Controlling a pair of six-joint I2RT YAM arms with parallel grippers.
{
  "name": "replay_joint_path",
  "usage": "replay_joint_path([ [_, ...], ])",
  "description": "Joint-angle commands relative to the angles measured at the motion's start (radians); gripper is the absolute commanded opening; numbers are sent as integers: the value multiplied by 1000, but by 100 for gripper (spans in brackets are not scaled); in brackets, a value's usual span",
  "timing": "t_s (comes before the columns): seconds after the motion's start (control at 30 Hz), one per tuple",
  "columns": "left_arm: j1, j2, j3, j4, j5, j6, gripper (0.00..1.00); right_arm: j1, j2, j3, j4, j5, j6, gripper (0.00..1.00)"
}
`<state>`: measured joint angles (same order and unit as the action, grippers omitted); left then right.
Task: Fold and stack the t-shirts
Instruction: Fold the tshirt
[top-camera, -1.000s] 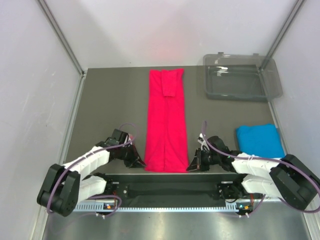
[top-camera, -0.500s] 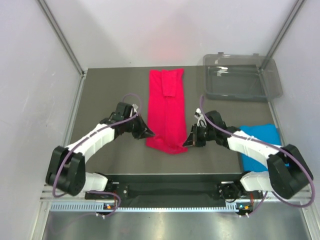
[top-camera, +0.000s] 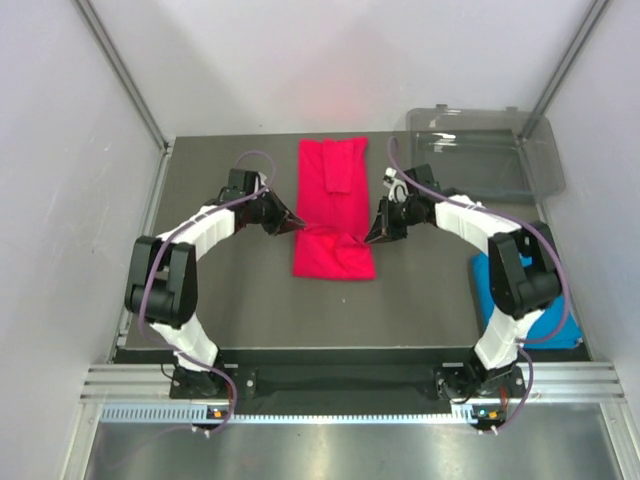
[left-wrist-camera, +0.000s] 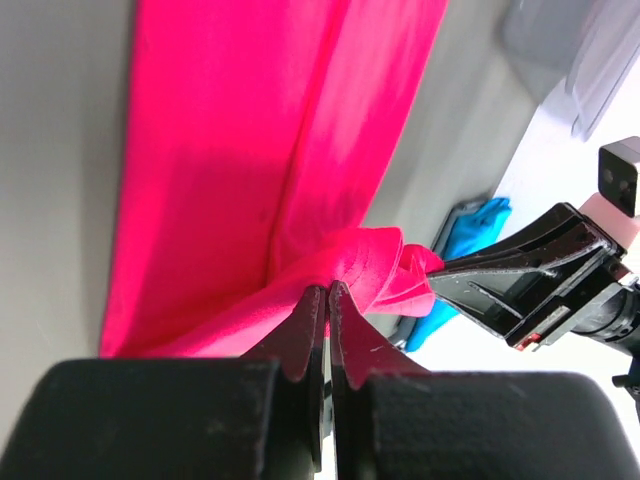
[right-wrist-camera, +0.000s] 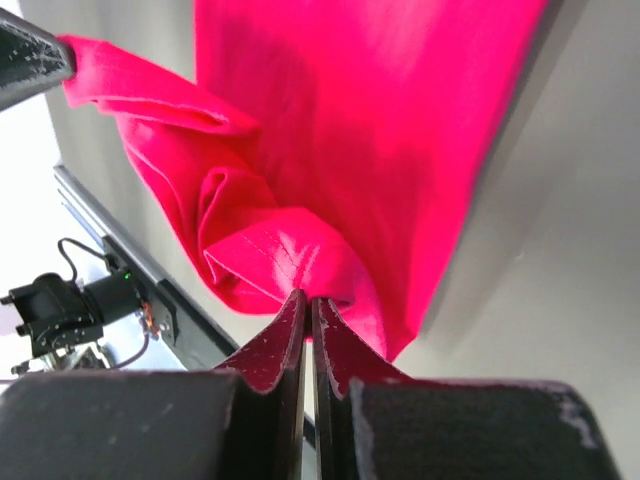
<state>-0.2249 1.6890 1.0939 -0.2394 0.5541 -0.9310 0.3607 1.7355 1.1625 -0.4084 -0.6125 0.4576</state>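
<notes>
The crimson-pink t-shirt (top-camera: 335, 215) lies as a long strip in the middle of the table, its near end lifted and doubled back over itself. My left gripper (top-camera: 297, 224) is shut on the hem's left corner (left-wrist-camera: 327, 290), pinching pink cloth (left-wrist-camera: 250, 150). My right gripper (top-camera: 372, 235) is shut on the right corner (right-wrist-camera: 307, 297), with a bunched fold of cloth (right-wrist-camera: 260, 250) hanging from it. Both corners are held above the shirt's middle. The sky blue t-shirt (top-camera: 558, 322) lies folded at the near right, mostly hidden under my right arm.
A clear grey plastic tray (top-camera: 480, 150) stands at the far right corner. White walls and metal posts close in the table on both sides. A black rail (top-camera: 340, 380) runs along the near edge between the arm bases.
Both grippers have carried the pink shirt's near hem away from the arm bases toward the far side. The near half now folds over, so the shirt looks shorter.
</notes>
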Motion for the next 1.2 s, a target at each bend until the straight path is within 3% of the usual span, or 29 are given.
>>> replay_joint_path([
  [0.0,30,87,79,81,73,-15,0,-28,73,145,-82,-35,-71,0],
  [0.1,48,156,107,146,116,-40,0,-45,151,236,-102,-44,-69,0],
  [0.77,117,416,399,46,138,-8,0,-132,469,653,-224,-95,-33,0],
  [1.17,127,503,498,31,152,-15,0,-155,565,773,-250,-110,-16,0],
])
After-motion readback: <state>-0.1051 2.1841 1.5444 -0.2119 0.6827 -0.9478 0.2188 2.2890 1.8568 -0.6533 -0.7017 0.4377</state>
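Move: Each hand already holds a corner of the t-shirt's hem, some 8 to 10 cm above the table. The shirt's far end is about 36 cm ahead of the left hand and 7 cm to its right, and 38 cm ahead of the right hand and 7 cm to its left. The sleeve flap's middle lies about 8 cm nearer than that far end; the clear bin stands roughly 30 cm ahead and 28 cm right of the right hand. Both closed grippers keep their pinch on the hem corners and carry them forward over the shirt's flat half, towards its far end, about 12 cm with the left hand and 14 cm with the right, fast at first and then slowing. The left sinks some 4–5 cm and the right 2–3 cm, mostly late, while they draw about 3 cm apart and the wrists turn only slightly. ##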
